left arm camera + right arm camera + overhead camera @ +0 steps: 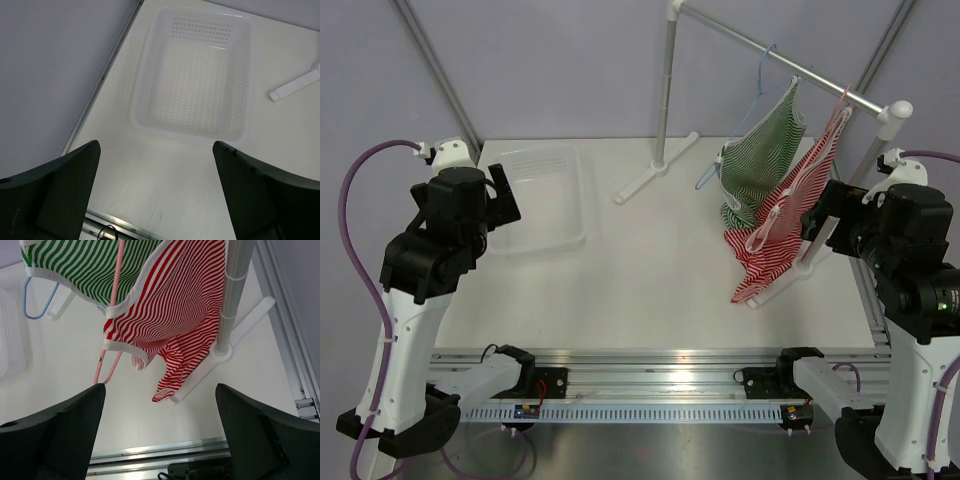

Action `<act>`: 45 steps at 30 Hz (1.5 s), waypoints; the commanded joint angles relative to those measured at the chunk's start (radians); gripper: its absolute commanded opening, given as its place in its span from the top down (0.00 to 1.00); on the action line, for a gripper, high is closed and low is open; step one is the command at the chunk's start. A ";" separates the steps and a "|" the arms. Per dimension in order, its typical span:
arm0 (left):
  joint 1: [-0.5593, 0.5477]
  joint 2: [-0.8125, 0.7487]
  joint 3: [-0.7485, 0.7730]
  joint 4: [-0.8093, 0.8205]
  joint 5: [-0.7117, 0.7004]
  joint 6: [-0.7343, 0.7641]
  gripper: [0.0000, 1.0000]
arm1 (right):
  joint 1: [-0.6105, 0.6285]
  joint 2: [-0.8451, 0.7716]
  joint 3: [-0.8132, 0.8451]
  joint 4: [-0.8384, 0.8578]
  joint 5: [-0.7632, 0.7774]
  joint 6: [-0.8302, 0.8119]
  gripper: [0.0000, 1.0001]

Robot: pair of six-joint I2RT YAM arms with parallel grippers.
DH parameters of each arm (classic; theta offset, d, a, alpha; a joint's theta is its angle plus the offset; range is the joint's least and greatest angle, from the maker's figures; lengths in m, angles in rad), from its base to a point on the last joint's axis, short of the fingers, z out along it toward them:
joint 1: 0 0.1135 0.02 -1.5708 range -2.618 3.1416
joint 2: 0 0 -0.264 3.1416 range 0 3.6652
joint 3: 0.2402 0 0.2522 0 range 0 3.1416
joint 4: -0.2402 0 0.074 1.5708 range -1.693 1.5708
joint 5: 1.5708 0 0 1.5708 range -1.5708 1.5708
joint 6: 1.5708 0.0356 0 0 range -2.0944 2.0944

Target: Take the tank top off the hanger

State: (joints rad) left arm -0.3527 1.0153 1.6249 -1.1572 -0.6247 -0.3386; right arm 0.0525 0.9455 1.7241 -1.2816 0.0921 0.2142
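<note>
A red-and-white striped tank top [782, 222] hangs on a pink hanger [842, 100] from the white rail [775, 58] at the back right. A green-and-white striped tank top [760, 162] hangs on a blue hanger [763, 62] beside it. In the right wrist view the red top [175, 320] and the pink hanger [116, 310] fill the upper half, the green top [95, 267] upper left. My right gripper [817, 222] is open and empty, just right of the red top. My left gripper [505, 195] is open and empty over the basket.
A white perforated basket [578, 190] lies at the back left; it also shows in the left wrist view [141, 102]. The rack's white post [231, 295] and foot [245, 325] stand close to the right gripper. A metal rail [650, 358] runs along the near edge.
</note>
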 commanded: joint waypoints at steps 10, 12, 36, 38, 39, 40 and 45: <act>-0.003 -0.018 -0.003 0.047 0.022 -0.008 0.01 | 0.001 0.099 0.172 0.123 -0.304 0.116 0.01; -0.003 -0.023 -0.011 0.050 0.032 -0.008 0.01 | 0.001 0.114 0.164 0.192 -0.406 0.195 0.02; -0.003 -0.030 -0.025 0.114 0.157 0.023 0.01 | 0.319 0.628 0.411 0.389 0.280 0.356 0.22; -0.005 -0.032 -0.036 0.122 0.161 0.023 0.01 | 0.332 0.674 0.419 0.410 0.352 0.358 0.25; -0.003 -0.035 -0.039 0.126 0.169 0.024 0.01 | 0.334 0.687 0.420 0.419 0.372 0.359 0.27; -0.005 -0.034 -0.045 0.128 0.172 0.026 0.01 | 0.334 0.716 0.425 0.424 0.389 0.364 0.31; -0.005 -0.035 -0.049 0.131 0.181 0.029 0.01 | 0.368 0.806 0.515 0.412 0.520 0.341 0.55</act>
State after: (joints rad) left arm -0.3534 0.9840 1.5642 -1.0786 -0.4667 -0.3286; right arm 0.3950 1.7309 2.1574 -0.9039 0.4568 0.5529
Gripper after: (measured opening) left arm 0.987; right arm 0.496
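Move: The near arm of the blue hanger, the one carrying the green-striped tank top, lies some 26 cm ahead of my right hand and 12 cm left, level with it. The green top's middle is about 22 cm ahead, 10 left, 10 below; the red-striped top about 13 ahead, 3 left, 14 below. The rack's near post stands 13 cm ahead and 9 right. From my left hand the blue hanger arm is roughly 22 cm ahead and 50 right. I swing my right hand up and left in an arc, clear to the left of the red-striped top, then reach forward and sink back to my starting height at the blue hanger, about 25 cm forward and 12 left overall. I roll its left side up some 25 degrees and mostly undo that, and narrow the fingers to half open around the hanger's near arm. My left hand drifts 3 cm right, turning slightly clockwise. ##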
